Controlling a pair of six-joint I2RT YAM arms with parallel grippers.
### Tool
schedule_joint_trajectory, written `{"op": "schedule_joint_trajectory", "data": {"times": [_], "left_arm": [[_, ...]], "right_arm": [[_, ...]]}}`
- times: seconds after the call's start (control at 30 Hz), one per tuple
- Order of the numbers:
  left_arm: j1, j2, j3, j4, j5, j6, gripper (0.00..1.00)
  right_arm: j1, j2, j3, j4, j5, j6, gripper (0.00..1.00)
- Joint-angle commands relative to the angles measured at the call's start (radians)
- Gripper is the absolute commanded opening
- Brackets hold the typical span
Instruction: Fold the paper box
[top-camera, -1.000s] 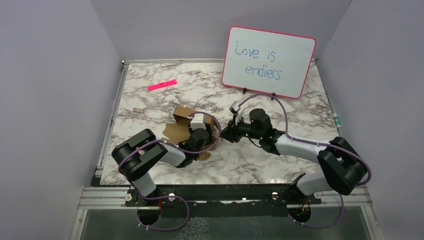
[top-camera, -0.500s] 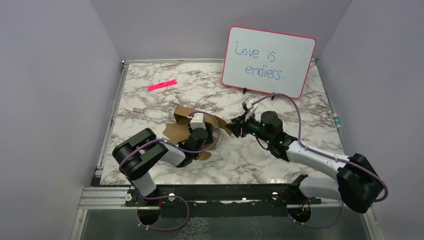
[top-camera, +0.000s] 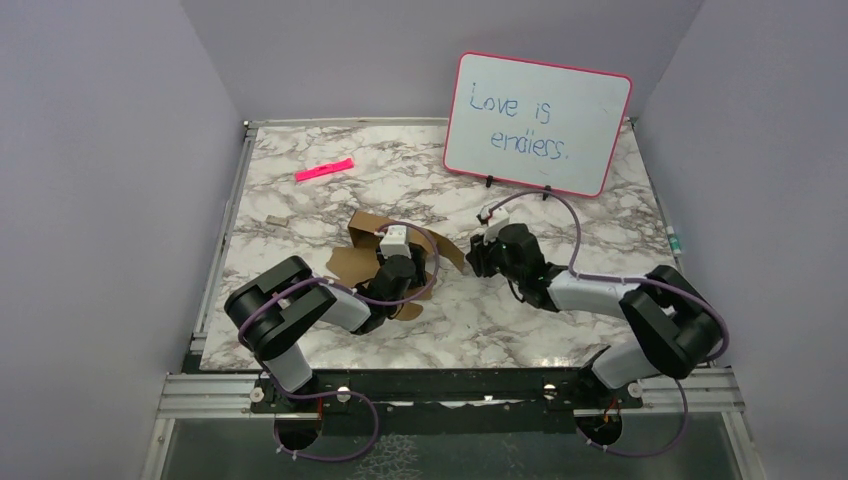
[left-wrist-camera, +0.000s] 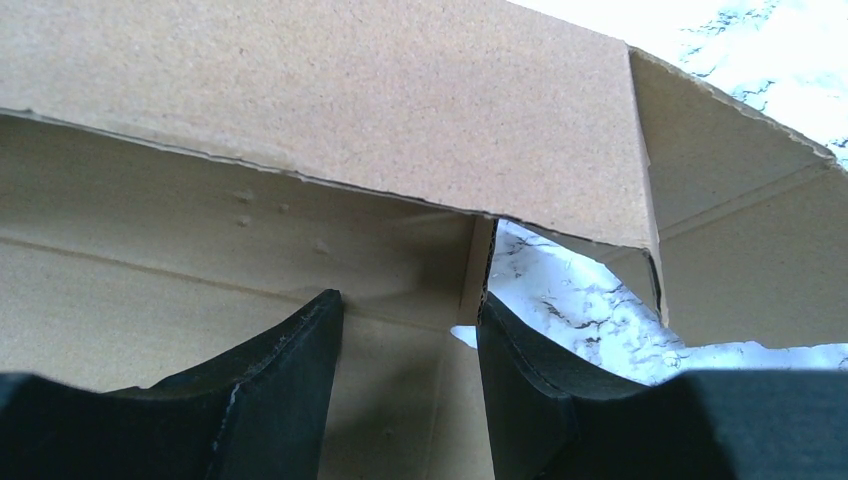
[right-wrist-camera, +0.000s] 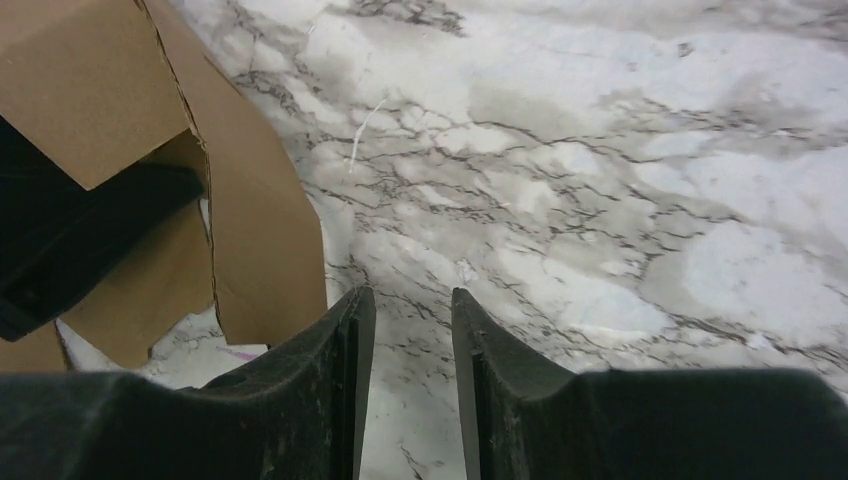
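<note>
The paper box (top-camera: 352, 263) is plain brown cardboard, half opened on the marble table left of centre, with flaps spread outward. My left gripper (top-camera: 400, 268) reaches down into it. In the left wrist view its jaws (left-wrist-camera: 410, 305) stand open over an inner panel of the paper box (left-wrist-camera: 330, 110), and the right fingertip (left-wrist-camera: 505, 335) rests beside a wall edge. My right gripper (top-camera: 477, 255) hovers just right of the box's right flap (top-camera: 447, 248). It is open (right-wrist-camera: 410, 295) over bare marble, with the flap (right-wrist-camera: 265, 250) just left of its left finger.
A pink-rimmed whiteboard (top-camera: 537, 122) stands on a stand at the back right. A pink marker (top-camera: 324, 169) lies at the back left, and a small brown scrap (top-camera: 277, 219) lies near the left edge. Grey walls close in both sides.
My right gripper has drawn back to the right, away from the box's right flap, and its jaws have parted a little. The flap now sticks out to the right. The left arm has stayed put.
</note>
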Motion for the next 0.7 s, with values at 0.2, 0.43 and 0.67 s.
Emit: {"op": "schedule_joint_trajectory", "data": {"times": [0.2,0.43,0.67], "left_arm": [[0.006,0.048,-0.025,-0.059,0.074,-0.038,0.53],[0.008,0.046,-0.024,-0.053,0.089,-0.042,0.53],[0.008,0.044,-0.019,-0.049,0.113,-0.043,0.53]], "right_arm": [[-0.002,0.183,0.103,0.138,-0.428,-0.012,0.40],[-0.001,0.246,0.117,0.241,-0.531,0.048,0.43],[-0.001,0.324,0.113,0.339,-0.553,0.064,0.43]]}}
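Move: The box's right end flap sticks out with its middle about 7 cm to the right hand's left, some 3 cm farther out and roughly 3 cm lower; its free edge is close beside that hand's left finger. The box's long far wall has its middle some 18 cm left of the right hand, 6 cm farther out. The left gripper, inside the box, is about 13 cm to the left and level. From the left hand the flap is about 6 cm right, 3 cm ahead and slightly higher. The open end flap is pushed along by the outside of the right hand's part-open fingers, which dip about 2.5 cm and sweep some 9 cm left towards the box's open end, drawing back slightly. The hand turns about 25 degrees counter-clockwise, its left side rising, while the left hand stays put inside the box with one finger at the small end tab. ##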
